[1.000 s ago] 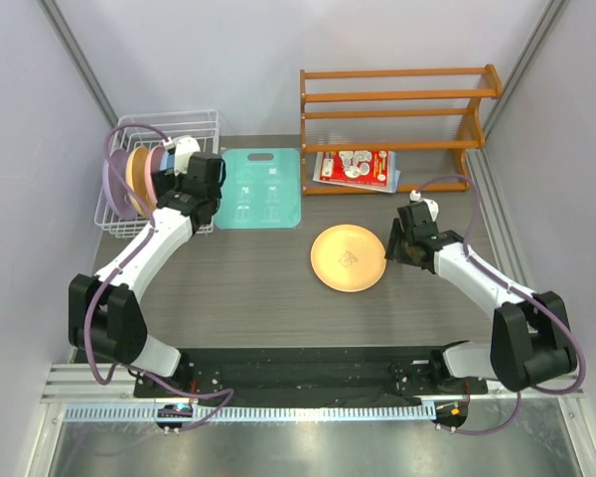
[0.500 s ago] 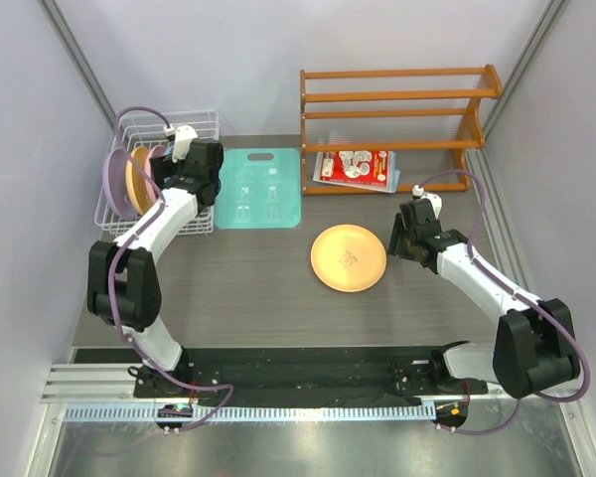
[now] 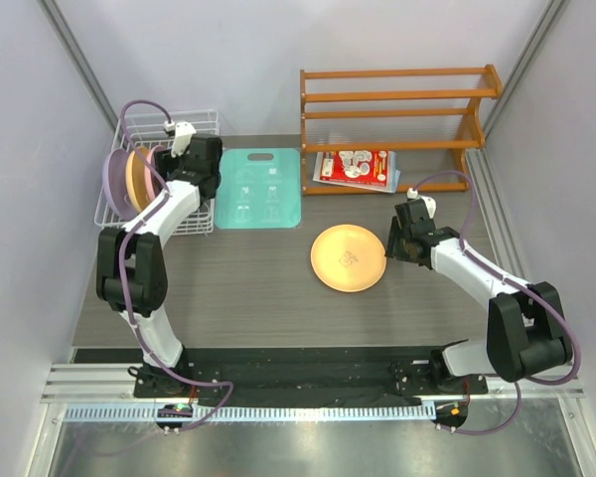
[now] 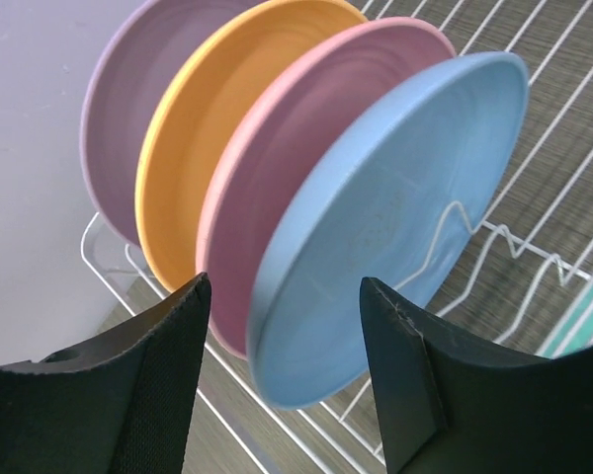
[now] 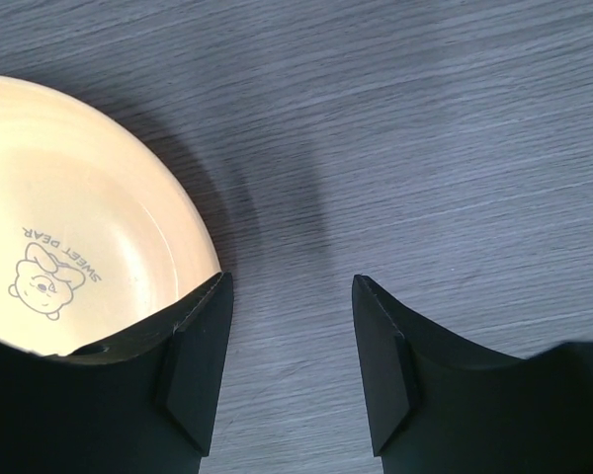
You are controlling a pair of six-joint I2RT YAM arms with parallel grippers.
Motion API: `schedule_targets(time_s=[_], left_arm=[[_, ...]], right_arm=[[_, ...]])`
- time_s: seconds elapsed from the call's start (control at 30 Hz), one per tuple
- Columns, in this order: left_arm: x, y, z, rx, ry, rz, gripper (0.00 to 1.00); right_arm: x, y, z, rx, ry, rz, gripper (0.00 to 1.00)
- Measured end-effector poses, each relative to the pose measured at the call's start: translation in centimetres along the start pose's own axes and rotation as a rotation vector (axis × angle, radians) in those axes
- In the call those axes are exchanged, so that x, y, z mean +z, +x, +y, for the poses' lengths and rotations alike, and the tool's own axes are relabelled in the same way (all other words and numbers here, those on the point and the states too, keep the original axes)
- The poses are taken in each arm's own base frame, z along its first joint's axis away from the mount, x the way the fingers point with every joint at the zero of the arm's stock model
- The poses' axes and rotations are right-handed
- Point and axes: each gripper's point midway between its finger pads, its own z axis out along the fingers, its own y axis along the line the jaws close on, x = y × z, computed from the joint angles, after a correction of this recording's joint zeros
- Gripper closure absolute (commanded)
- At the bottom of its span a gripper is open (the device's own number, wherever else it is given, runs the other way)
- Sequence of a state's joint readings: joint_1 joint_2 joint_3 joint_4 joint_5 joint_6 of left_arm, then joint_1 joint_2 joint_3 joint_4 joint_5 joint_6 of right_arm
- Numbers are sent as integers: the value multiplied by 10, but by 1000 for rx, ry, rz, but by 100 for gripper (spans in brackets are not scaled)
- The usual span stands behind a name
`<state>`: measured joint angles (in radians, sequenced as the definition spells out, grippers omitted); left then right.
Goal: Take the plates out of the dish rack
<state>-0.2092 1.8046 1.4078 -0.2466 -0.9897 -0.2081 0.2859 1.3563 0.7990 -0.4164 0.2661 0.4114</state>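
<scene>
Several plates stand on edge in the white wire dish rack (image 3: pixel 196 122): lavender (image 4: pixel 114 118), orange (image 4: pixel 188 148), pink (image 4: pixel 296 148) and light blue (image 4: pixel 395 217). My left gripper (image 4: pixel 282 326) is at the rack, open, its fingers either side of the light blue plate's lower rim with a gap on both sides. In the top view this gripper (image 3: pixel 169 171) sits at the rack's right side. A pale orange plate (image 3: pixel 348 258) lies flat on the table. My right gripper (image 5: pixel 289 296) hovers open just right of that plate (image 5: pixel 69 227), holding nothing.
A teal cutting board (image 3: pixel 261 189) lies right of the rack. An orange wooden shelf (image 3: pixel 397 109) stands at the back with a red packet (image 3: pixel 354 167) under it. Grey walls close in on both sides.
My left arm has pushed further back and up to the rack, and its jaws have narrowed around the light blue plate's rim. The right arm has barely moved.
</scene>
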Motion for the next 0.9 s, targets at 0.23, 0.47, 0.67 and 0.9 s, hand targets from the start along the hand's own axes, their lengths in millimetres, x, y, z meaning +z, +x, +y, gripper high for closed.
schedule_targets(time_s=[0.23, 0.47, 0.67, 0.9], left_arm=[[8, 1, 10, 0, -50, 2, 67], [15, 11, 13, 38, -82, 19, 100], [14, 14, 11, 68, -70, 30, 100], [13, 12, 14, 71, -86, 23, 100]], right_arm=[[3, 2, 1, -12, -2, 8, 44], [4, 0, 2, -14, -6, 3, 44], [5, 0, 2, -13, -7, 1, 44], [5, -1, 4, -12, -15, -1, 44]])
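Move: Just ahead of the left hand, about 5 cm out, 1 cm left and 5 cm below, is the middle of the blue plate; its near rim already stands between the open fingers. The pink plate is some 4 cm farther left and the yellow plate about 8 cm left of the blue one, both level with it. The green mat is centred roughly 18 cm right, 7 cm ahead and 16 cm down. From the right hand, the blue plate lies about 53 cm left, 16 cm ahead and 7 cm higher. Easing about 2 cm to the left and then sinking roughly 1 cm, the left hand slides its fingers farther over the near upper rim of the blue plate while they close from about two-thirds open to nearly shut. They pinch the rim between them, and the hand holds there with hardly any wrist turn, not yet lifting. ##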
